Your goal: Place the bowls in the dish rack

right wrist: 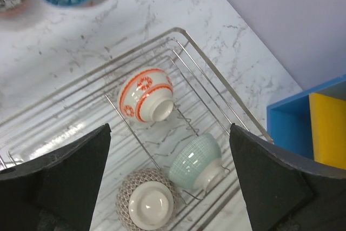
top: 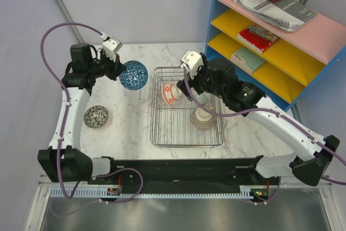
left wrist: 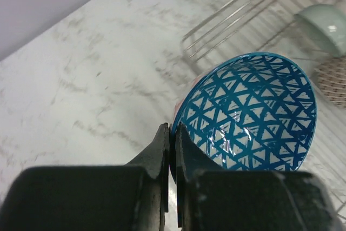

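My left gripper is shut on the rim of a blue triangle-patterned bowl, held tilted above the marble table just left of the dish rack. Three bowls lie inside the rack: a red-orange and white one on its side, a pale teal one on its side, and a brown-patterned one upside down. A grey speckled bowl sits upright on the table at the left. Above the rack's middle my right gripper hangs open and holds nothing.
A blue shelf unit with pink and yellow shelves, holding books, stands at the back right close to the rack. Grey walls close off the far and left sides. The right arm stretches across the rack's right half.
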You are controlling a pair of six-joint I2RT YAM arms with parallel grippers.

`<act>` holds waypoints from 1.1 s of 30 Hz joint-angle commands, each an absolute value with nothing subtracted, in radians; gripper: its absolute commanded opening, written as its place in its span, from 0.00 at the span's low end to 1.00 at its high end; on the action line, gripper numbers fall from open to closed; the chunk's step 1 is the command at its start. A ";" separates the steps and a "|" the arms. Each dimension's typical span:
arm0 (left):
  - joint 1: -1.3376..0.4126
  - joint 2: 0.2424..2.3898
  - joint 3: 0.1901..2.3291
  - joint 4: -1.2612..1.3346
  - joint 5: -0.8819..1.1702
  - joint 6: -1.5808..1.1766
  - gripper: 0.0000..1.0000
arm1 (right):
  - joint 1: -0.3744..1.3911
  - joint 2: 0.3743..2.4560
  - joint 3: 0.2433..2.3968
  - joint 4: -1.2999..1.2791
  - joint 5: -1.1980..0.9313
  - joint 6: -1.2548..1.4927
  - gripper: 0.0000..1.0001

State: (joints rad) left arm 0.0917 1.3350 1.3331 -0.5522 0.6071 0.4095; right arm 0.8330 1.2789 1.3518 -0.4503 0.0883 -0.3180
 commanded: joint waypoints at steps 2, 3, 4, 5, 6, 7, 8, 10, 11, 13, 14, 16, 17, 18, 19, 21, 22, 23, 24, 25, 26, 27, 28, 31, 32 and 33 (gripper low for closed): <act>-0.087 1.221 1.319 -0.577 0.755 0.385 0.02 | 0.734 1.341 1.476 -0.431 -0.243 -0.028 0.98; -0.109 1.209 1.313 -0.577 0.761 0.384 0.02 | 0.723 1.351 1.479 -0.430 -0.335 0.000 0.98; -0.139 1.207 1.305 -0.577 0.770 0.383 0.02 | 0.713 1.361 1.476 -0.426 -0.375 0.038 0.98; -0.152 1.207 1.304 -0.577 0.787 0.382 0.02 | 0.689 1.382 1.473 -0.416 -0.417 0.102 0.98; -0.159 1.212 1.301 -0.578 0.801 0.382 0.02 | 0.674 1.393 1.467 -0.404 -0.516 0.136 0.98; -0.172 1.210 1.299 -0.577 0.825 0.380 0.02 | 0.658 1.403 1.448 -0.391 -0.563 0.171 0.98; -0.176 1.213 1.298 -0.577 0.836 0.379 0.02 | 0.620 1.422 1.434 -0.344 -0.616 0.255 0.98; -0.190 1.216 1.295 -0.577 0.857 0.379 0.02 | 0.582 1.439 1.388 -0.284 -0.744 0.331 0.98; -0.193 1.216 1.293 -0.575 0.861 0.377 0.02 | 0.549 1.454 1.373 -0.226 -0.771 0.365 0.98; -0.204 1.215 1.290 -0.566 0.865 0.379 0.02 | 0.517 1.468 1.335 -0.166 -0.884 0.466 0.98; -0.206 1.215 1.289 -0.563 0.867 0.376 0.02 | 0.496 1.483 1.325 -0.119 -0.908 0.492 0.98; -0.215 1.216 1.287 -0.558 0.865 0.374 0.02 | 0.483 1.493 1.293 -0.048 -0.966 0.566 0.98; -0.218 1.216 1.287 -0.557 0.865 0.376 0.02 | 0.482 1.493 1.283 -0.025 -0.985 0.584 0.98; -0.225 1.219 1.289 -0.557 0.865 0.377 0.02 | 0.483 1.494 1.260 -0.006 -0.998 0.627 0.98; -0.230 1.224 1.290 -0.558 0.862 0.380 0.02 | 0.483 1.499 1.244 0.083 -1.015 0.670 0.98; -0.242 1.232 1.290 -0.558 0.861 0.383 0.02 | 0.483 1.497 1.207 0.165 -1.060 0.768 0.98; -0.247 1.241 1.290 -0.557 0.856 0.387 0.02 | 0.483 1.496 1.198 0.219 -1.066 0.788 0.98; -0.252 1.244 1.290 -0.557 0.853 0.388 0.02 | 0.485 1.494 1.190 0.241 -1.080 0.802 0.98; -0.261 1.247 1.290 -0.558 0.847 0.390 0.02 | 0.483 1.493 1.180 0.253 -1.083 0.816 0.98; -0.264 1.256 1.290 -0.558 0.836 0.394 0.02 | 0.483 1.490 1.174 0.273 -1.086 0.831 0.98; -0.267 1.259 1.290 -0.557 0.830 0.396 0.02 | 0.483 1.485 1.169 0.285 -1.095 0.844 0.98; -0.271 1.262 1.292 -0.558 0.822 0.397 0.02 | 0.483 1.480 1.155 0.302 -1.100 0.857 0.98; -0.276 1.269 1.293 -0.558 0.819 0.399 0.02 | 0.485 1.477 1.147 0.331 -1.101 0.876 0.98; -0.284 1.273 1.305 -0.557 0.813 0.397 0.02 | 0.483 1.470 1.131 0.330 -1.091 0.862 0.98; -0.290 1.275 1.313 -0.560 0.810 0.396 0.02 | 0.483 1.470 1.126 0.322 -1.088 0.855 0.98; -0.291 1.273 1.316 -0.557 0.807 0.394 0.02 | 0.485 1.470 1.126 0.304 -1.077 0.842 0.98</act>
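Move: Some 36 cm to the left hand's right and 3 cm back wait the right hand's open fingers; the orange bowl in the rack stands about 26 cm right, 3 back and 17 below. For the right hand, the held blue bowl is roughly 29 cm left, 3 cm ahead and a little lower. The orange bowl sits about 9 cm left and 1 ahead of it, the green bowl 8 right and level, both 20 below. Carrying the blue bowl by its rim, the left hand sweeps about 15 cm right and 9 cm back towards the right gripper, turning some 30 degrees clockwise, fast then easing. The right hand, still wide open, shifts about 5 cm left and 3 cm back while its wrist swings and rolls from forward-left-down to point level and straight left at the bowl. ##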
